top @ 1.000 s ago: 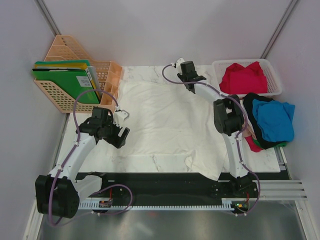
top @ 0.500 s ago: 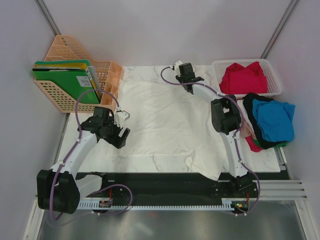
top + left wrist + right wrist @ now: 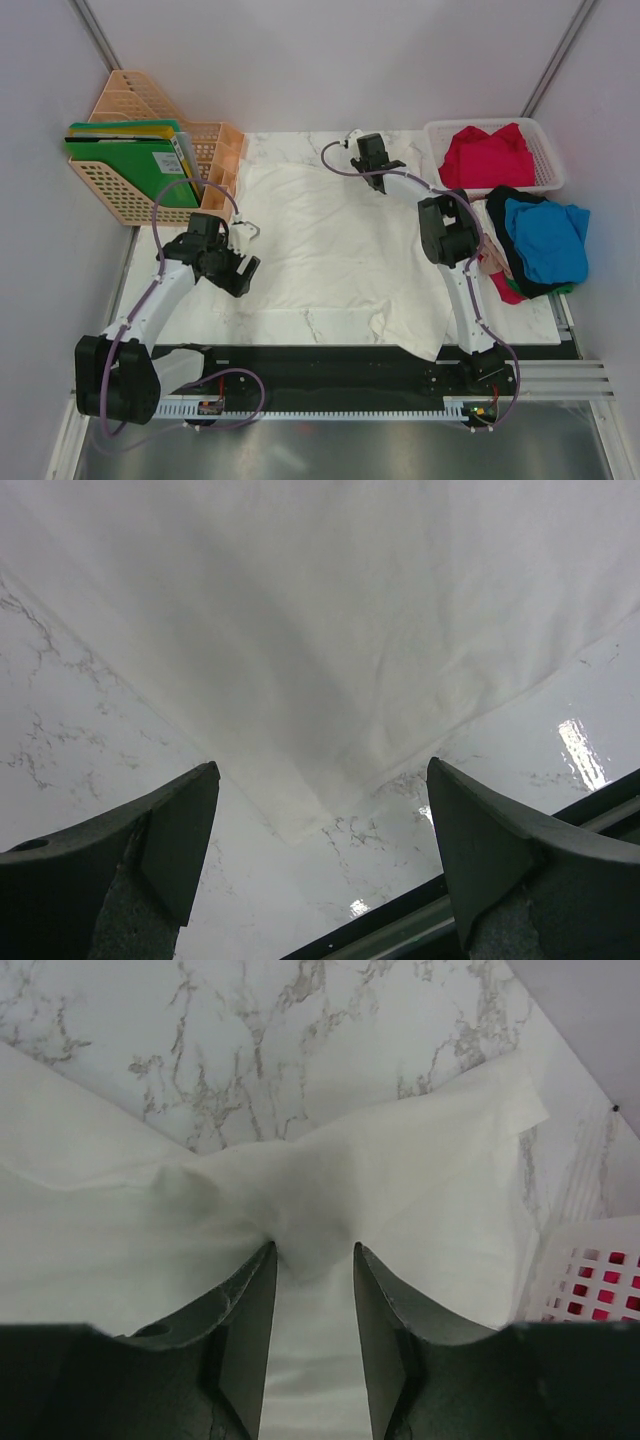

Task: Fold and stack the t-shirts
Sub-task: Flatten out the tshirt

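A large white t-shirt point(image 3: 330, 240) lies spread over the marble table. My right gripper point(image 3: 372, 160) is at its far edge. In the right wrist view the jaws point(image 3: 313, 1250) are closing over a raised ruck of the white cloth point(image 3: 400, 1170), and creases run out from the tips. My left gripper point(image 3: 243, 268) hovers open over the shirt's near left corner point(image 3: 300, 820), with nothing between its fingers point(image 3: 322, 768). A red t-shirt point(image 3: 487, 155) lies in the basket. Bright blue point(image 3: 545, 235) and black point(image 3: 505, 200) t-shirts are piled at the right edge.
A white mesh basket point(image 3: 545, 140) stands at the back right. An orange rack point(image 3: 215, 140) with green folders point(image 3: 140, 160) stands at the back left. The table's black front rail point(image 3: 330, 365) runs below the shirt's hem, where a corner hangs over.
My right gripper has come down at the shirt's far edge and its jaws have narrowed on the cloth. The left arm has hardly moved.
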`<state>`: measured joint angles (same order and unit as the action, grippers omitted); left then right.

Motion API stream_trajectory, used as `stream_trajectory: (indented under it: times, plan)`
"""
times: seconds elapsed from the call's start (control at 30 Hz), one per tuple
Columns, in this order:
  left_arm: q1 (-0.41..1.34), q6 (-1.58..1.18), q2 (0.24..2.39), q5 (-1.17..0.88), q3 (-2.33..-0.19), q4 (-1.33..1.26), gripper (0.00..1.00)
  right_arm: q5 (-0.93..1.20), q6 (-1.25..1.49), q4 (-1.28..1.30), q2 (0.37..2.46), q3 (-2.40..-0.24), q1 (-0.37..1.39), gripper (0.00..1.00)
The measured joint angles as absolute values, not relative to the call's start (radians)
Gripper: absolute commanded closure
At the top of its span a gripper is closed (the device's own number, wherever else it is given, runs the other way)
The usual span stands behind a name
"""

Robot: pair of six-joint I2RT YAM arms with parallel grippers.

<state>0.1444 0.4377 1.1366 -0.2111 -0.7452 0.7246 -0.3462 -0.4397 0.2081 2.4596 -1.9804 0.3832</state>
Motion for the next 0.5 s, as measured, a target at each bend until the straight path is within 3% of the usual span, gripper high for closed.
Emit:
stream_trajectory:
  times: [0.2,0.3,0.33,0.37,0.5]
  plan:
    - [0.144,0.438,1.164,-0.211,-0.746,0.723,0.09,-0.348,-0.447,0.145,2.45,-1.928,0.388,0.55]
    - [0.144,0.438,1.169,-0.211,-0.746,0.723,0.09,-0.349,-0.456,0.126,2.45,-1.921,0.389,0.71]
    - [0.144,0.438,1.169,-0.211,-0.746,0.723,0.09,-0.351,-0.459,0.128,2.451,-1.92,0.389,0.91]
    - [0.144,0.438,1.169,-0.21,-0.746,0.723,0.09,-0.356,-0.468,0.127,2.452,-1.92,0.389,1.0]
    - [0.144,0.438,1.169,-0.21,-0.746,0.723,0.09,-0.376,-0.47,0.117,2.465,-1.926,0.39,1.0]
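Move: The raised fold near the far edge of the white t-shirt lies just between and beneath the right fingertips, about 1 cm ahead of and 1 cm below the right hand. The t-shirt's loose far corner is roughly 5 cm ahead and 7 cm to the right. The white basket's middle is about level and 26 cm right; the blue t-shirt is some 34 cm right and 21 cm back. From the left hand, the fold lies about 37 cm ahead and 23 cm right, 4 cm lower. Pinch the fold of the white t-shirt with the right gripper: ease the half-open fingers straight down about 1 cm onto the cloth, pause there almost in place, then close them quickly all the way so the tips nip the fold, letting the hand settle a touch lower as they shut. ##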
